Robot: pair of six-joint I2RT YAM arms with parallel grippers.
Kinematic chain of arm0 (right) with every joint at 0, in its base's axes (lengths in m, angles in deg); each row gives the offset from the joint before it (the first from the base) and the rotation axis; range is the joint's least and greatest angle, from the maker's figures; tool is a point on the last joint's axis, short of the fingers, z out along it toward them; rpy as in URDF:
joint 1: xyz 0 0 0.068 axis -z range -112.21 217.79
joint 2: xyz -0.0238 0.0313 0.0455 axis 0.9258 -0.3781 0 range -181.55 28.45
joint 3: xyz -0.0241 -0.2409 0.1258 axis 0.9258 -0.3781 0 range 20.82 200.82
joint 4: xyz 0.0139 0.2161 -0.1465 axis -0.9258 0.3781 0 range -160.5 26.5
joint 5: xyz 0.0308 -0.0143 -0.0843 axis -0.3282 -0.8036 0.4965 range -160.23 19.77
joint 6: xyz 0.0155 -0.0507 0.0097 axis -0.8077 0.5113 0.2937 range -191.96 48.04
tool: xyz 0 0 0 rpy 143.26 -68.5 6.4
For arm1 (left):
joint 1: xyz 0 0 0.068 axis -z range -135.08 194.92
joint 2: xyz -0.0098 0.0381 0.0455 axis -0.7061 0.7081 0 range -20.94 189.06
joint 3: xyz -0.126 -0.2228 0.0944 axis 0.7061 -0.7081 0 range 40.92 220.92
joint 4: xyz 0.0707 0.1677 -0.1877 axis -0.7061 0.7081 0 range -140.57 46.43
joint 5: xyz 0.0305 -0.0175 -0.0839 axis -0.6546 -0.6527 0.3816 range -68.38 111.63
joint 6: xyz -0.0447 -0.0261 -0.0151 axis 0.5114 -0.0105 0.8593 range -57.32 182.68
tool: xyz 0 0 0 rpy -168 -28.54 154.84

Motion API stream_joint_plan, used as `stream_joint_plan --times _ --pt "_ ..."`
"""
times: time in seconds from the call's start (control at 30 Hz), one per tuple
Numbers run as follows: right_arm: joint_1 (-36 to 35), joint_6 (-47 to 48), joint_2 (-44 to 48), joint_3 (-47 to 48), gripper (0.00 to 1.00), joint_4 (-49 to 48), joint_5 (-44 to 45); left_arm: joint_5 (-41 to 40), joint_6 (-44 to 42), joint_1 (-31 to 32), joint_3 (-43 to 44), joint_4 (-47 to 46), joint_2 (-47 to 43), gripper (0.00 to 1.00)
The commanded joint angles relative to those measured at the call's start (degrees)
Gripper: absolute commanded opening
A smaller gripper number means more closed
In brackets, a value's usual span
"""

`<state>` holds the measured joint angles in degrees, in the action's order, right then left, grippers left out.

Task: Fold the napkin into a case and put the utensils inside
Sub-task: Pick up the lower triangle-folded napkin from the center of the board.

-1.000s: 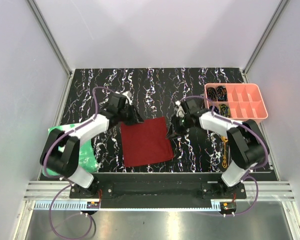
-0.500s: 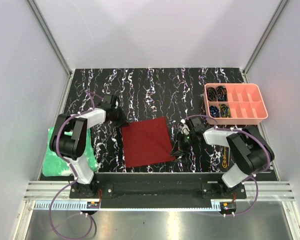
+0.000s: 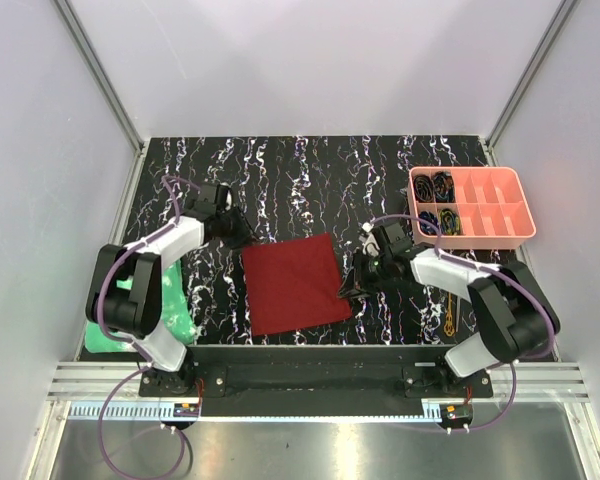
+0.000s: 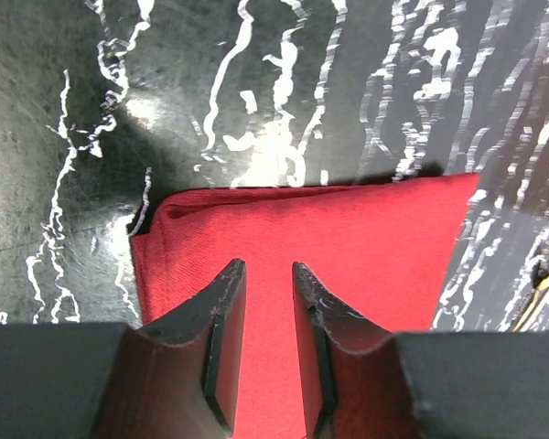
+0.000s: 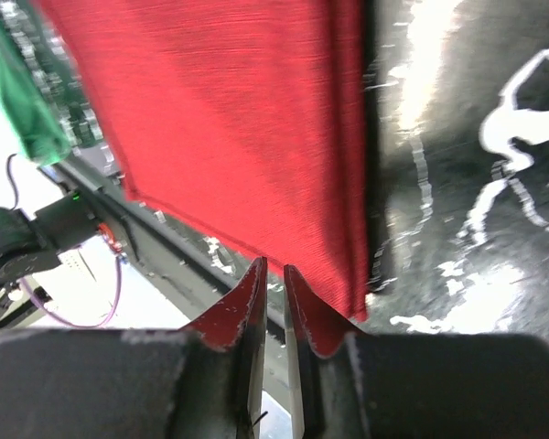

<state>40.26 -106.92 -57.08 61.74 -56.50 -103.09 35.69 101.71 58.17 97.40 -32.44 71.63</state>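
The dark red napkin lies flat on the black marbled table as a rough square, and a layered edge shows at its corner. My left gripper sits by the napkin's far left corner. Its jaws are open a finger's width over the cloth with nothing between them. My right gripper is at the napkin's right edge near its front corner. Those jaws stand a narrow slit apart and hold nothing, with the red cloth just beyond. Gold utensils lie at the right, partly behind the right arm.
A pink compartment tray with dark coiled items stands at the back right. A crinkled green sheet lies at the table's left front edge and also shows in the right wrist view. The table's front edge runs just below the napkin.
My left gripper has pulled back left off the napkin's far left corner. My right gripper has moved from the far right corner toward the front along the right edge. The napkin stays flat.
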Motion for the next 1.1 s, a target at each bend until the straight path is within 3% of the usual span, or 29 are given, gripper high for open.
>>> stream_joint_plan --times 0.0,0.27,0.37,0.47,0.6,0.83,1.07 --pt "-0.33 -1.07 -3.93 0.03 0.19 -1.61 2.97 -2.02 -0.18 -1.13 -0.33 -0.46 4.88 0.28" --pt "-0.94 0.86 -0.87 0.81 0.2 6.03 14.21 -6.16 -2.81 -1.83 3.36 5.76 7.28 0.28" --pt "-3.67 3.49 1.42 5.64 0.21 13.23 21.59 -5.45 -2.81 -1.57 2.93 6.04 -2.96 0.34" --pt "-7.53 3.5 2.74 10.83 0.28 19.21 28.8 -4.22 -4.22 -1.65 3.01 7.0 -11.85 0.52" --pt "-13.07 2.36 2.05 16.8 0.43 23.96 35.04 -2.55 -6.42 -2.09 3.63 10.34 -18.39 0.56" --pt "-29.14 -0.81 -12.15 33.12 0.67 24.5 37.08 -0.35 -5.19 -10.52 2.13 15.7 -28.23 0.56" --pt "-41.89 -1.87 -31.34 53.53 0.79 28.09 38.49 -6.59 -3.87 -21.07 1.78 22.2 -35.45 0.63"
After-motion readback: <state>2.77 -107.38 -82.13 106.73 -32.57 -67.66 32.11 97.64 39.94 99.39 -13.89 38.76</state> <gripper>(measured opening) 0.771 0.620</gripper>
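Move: The folded napkin is centred some 10 cm to the right hand's left and about 1 cm farther out, roughly 5 cm below. Its near-left corner is about 19 cm left and 9 cm back of that hand. From the left hand the napkin's middle is about 10 cm right, 9 cm back and 6 cm lower. The green cloth is centred some 21 cm left and 12 cm back of the left hand; the golden spoon lies about 21 cm right and 4 cm back of the right hand. Over the napkin's right edge the right hand dips about 4 cm, then lifts and sweeps some 15 cm left over the cloth towards the near-left corner, opening wide and swinging its fingers steeper. The left hand dips about 5 cm at the far-left corner, then rises well clear and swings left and somewhat back, opening and tipping its fingers outward. ##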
